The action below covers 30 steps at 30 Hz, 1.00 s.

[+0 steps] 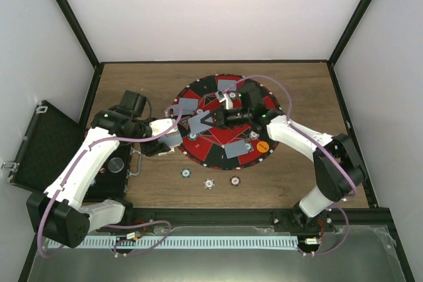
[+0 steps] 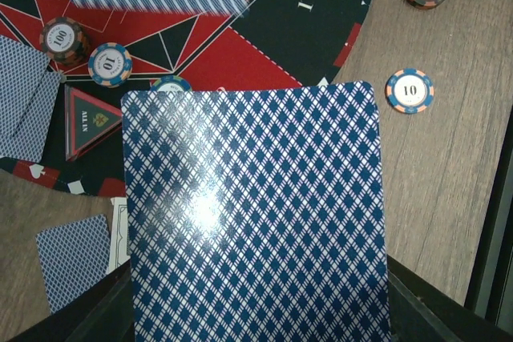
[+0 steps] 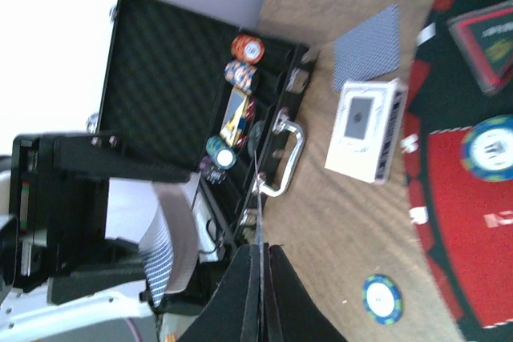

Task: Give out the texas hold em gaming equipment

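A round red-and-black poker mat (image 1: pixel 198 146) lies mid-table with several grey-blue-backed playing cards (image 1: pixel 228 85) face down on it. My left gripper (image 1: pixel 166 142) is shut on a deck of cards (image 2: pixel 256 214) at the mat's left edge; the deck's patterned back fills the left wrist view. My right gripper (image 3: pixel 260 250) is shut on a single card (image 3: pixel 257 190), seen edge-on, held over the mat's middle (image 1: pixel 197 123). Striped poker chips (image 1: pixel 209 183) lie on the wood in front of the mat. An orange marker disc (image 1: pixel 262 144) rests on the mat's right side.
An open black case (image 3: pixel 160 70) holding chips (image 3: pixel 243 60) stands at the left. A white card box (image 3: pixel 365 130) and a loose card (image 3: pixel 367 42) lie between case and mat. A triangular ALL IN marker (image 2: pixel 88 118) and chips (image 2: pixel 110 64) sit on the mat.
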{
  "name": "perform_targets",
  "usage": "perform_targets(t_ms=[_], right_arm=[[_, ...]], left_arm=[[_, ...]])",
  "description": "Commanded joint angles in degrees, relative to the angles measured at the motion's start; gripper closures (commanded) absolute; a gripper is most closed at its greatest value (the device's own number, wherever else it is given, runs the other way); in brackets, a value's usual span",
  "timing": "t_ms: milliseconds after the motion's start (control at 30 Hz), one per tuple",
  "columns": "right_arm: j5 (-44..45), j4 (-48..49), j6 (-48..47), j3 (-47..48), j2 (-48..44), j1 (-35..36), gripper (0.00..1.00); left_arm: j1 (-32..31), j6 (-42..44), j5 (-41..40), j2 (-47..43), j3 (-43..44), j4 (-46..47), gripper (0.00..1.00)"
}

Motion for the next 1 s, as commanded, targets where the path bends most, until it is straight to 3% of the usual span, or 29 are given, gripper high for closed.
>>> perform_targets(t_ms=[0, 200, 433, 633, 967], right_arm=[[-2.1, -2.5, -3.0, 1.8, -0.4, -6.1, 0.99], [-2.0, -7.9, -8.7, 12.4, 9.3, -15.5, 0.99], [3.0, -14.6, -13.4, 34.9, 30.0, -22.6, 0.99], [5.3, -17.5, -12.5, 49.1, 45.1, -24.4, 0.98], [7.7, -18.3, -11.2, 60.7, 53.9, -24.8, 0.93]], left_arm=[[-0.3, 0.6, 1.3, -0.2, 0.2, 0.9, 0.96], [-0.3, 0.7, 1.1, -0.3, 0.9, 0.4, 0.96], [-0.3, 0.1, 1.7, -0.1, 0.7, 0.2, 0.96], [-0.3, -0.1, 1.1, 0.1, 1.2, -0.2, 0.96], [-0.3, 0.4, 0.4, 1.1, 2.1, -1.0, 0.96]])
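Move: The face-down card already lying at the far seat of the round mat, where the right hand's pinched card is headed, is about 29 cm ahead, 7 cm to the right and some 17 cm below that hand. On the near side of it, a single chip is about 24 cm ahead and 10 cm right, a second chip about 25 cm ahead and 15 cm right. From the left hand, the far card lies roughly 35 cm ahead, 22 cm right and 15 cm lower. The playing card pinched in the right fingers is swept forward about 31 cm and some 13 cm to the right, across the mat, then down about 14 cm in the later half to the card at the far seat. The right hand turns about 25 degrees clockwise, its fingers dipping a little and staying all but shut on the card. The left hand keeps the deck still. ##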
